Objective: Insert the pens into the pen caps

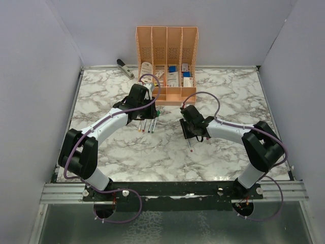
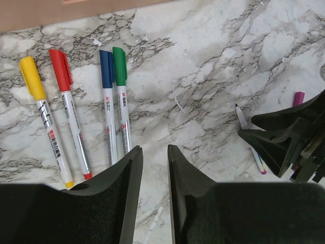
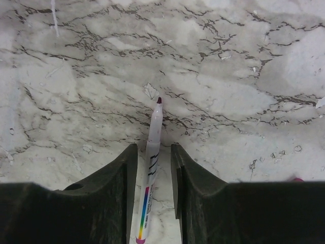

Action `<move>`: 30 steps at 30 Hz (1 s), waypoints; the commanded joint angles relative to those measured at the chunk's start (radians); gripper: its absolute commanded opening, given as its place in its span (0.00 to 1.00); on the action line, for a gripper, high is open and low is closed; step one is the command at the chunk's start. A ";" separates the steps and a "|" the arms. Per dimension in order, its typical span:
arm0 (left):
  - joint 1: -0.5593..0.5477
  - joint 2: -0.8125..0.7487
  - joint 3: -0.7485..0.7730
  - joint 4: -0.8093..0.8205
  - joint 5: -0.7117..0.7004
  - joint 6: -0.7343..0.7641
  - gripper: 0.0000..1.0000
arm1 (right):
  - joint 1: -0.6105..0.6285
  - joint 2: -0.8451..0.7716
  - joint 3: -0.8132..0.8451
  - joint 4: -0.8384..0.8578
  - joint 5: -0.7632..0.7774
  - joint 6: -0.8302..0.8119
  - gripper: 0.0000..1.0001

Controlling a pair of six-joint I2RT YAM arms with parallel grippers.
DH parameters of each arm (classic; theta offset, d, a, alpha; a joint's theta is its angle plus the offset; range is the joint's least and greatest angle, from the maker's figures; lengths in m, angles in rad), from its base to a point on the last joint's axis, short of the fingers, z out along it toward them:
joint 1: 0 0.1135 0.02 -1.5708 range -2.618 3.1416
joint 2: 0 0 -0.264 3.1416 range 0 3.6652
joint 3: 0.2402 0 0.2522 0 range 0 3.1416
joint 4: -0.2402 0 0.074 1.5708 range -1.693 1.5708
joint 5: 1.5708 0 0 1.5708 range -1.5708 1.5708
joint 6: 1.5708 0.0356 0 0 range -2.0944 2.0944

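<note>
Four capped pens lie side by side on the marble: yellow (image 2: 33, 77), red (image 2: 61, 69), blue (image 2: 106, 68) and green (image 2: 119, 66). My left gripper (image 2: 155, 150) hovers over their capped ends, its jaws a narrow gap apart with only bare table between. An uncapped pen (image 3: 154, 127) with a dark magenta tip lies on the table between the jaws of my right gripper (image 3: 153, 147). It lies clear of the left finger, and a wider gap shows to the right finger. A magenta pen cap (image 2: 298, 97) lies just to the right of the right gripper's fingers.
An orange organizer (image 1: 166, 51) with white stationery stands at the back centre, close behind the left gripper (image 1: 145, 118). A grey stapler (image 1: 124, 67) lies at the back left. Grey walls enclose the marble table (image 1: 233, 96) on three sides.
</note>
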 commanded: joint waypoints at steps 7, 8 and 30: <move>-0.005 0.003 0.005 0.034 0.028 -0.013 0.29 | 0.007 0.062 0.010 -0.029 -0.004 0.020 0.28; -0.005 0.004 0.005 0.034 0.027 -0.014 0.29 | 0.007 0.070 0.011 -0.033 -0.010 0.021 0.26; -0.005 0.003 0.036 0.083 0.108 0.084 0.27 | 0.000 0.056 0.220 0.008 0.204 -0.013 0.01</move>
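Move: Just under the right hand's open fingers lies the pink pen, its middle about 2 cm back from the hand point, level with it sideways and some 2 cm lower. The pink cap sits about 9 cm to the right of that hand, roughly level fore and aft; the green-capped pen is about 6 cm ahead and 15 cm left of it. From the left hand, the pink pen is some 9 cm back, 13 cm right and 12 cm below. Sinking about 1 cm over the pink pen, the right hand shuts its fingers and pinches the barrel a little behind the nib, drifting about 1 cm left as they close. Then it carries the held pen forward about 2.5 cm, gathering speed, and rises nearly 2 cm from its lowest point. ##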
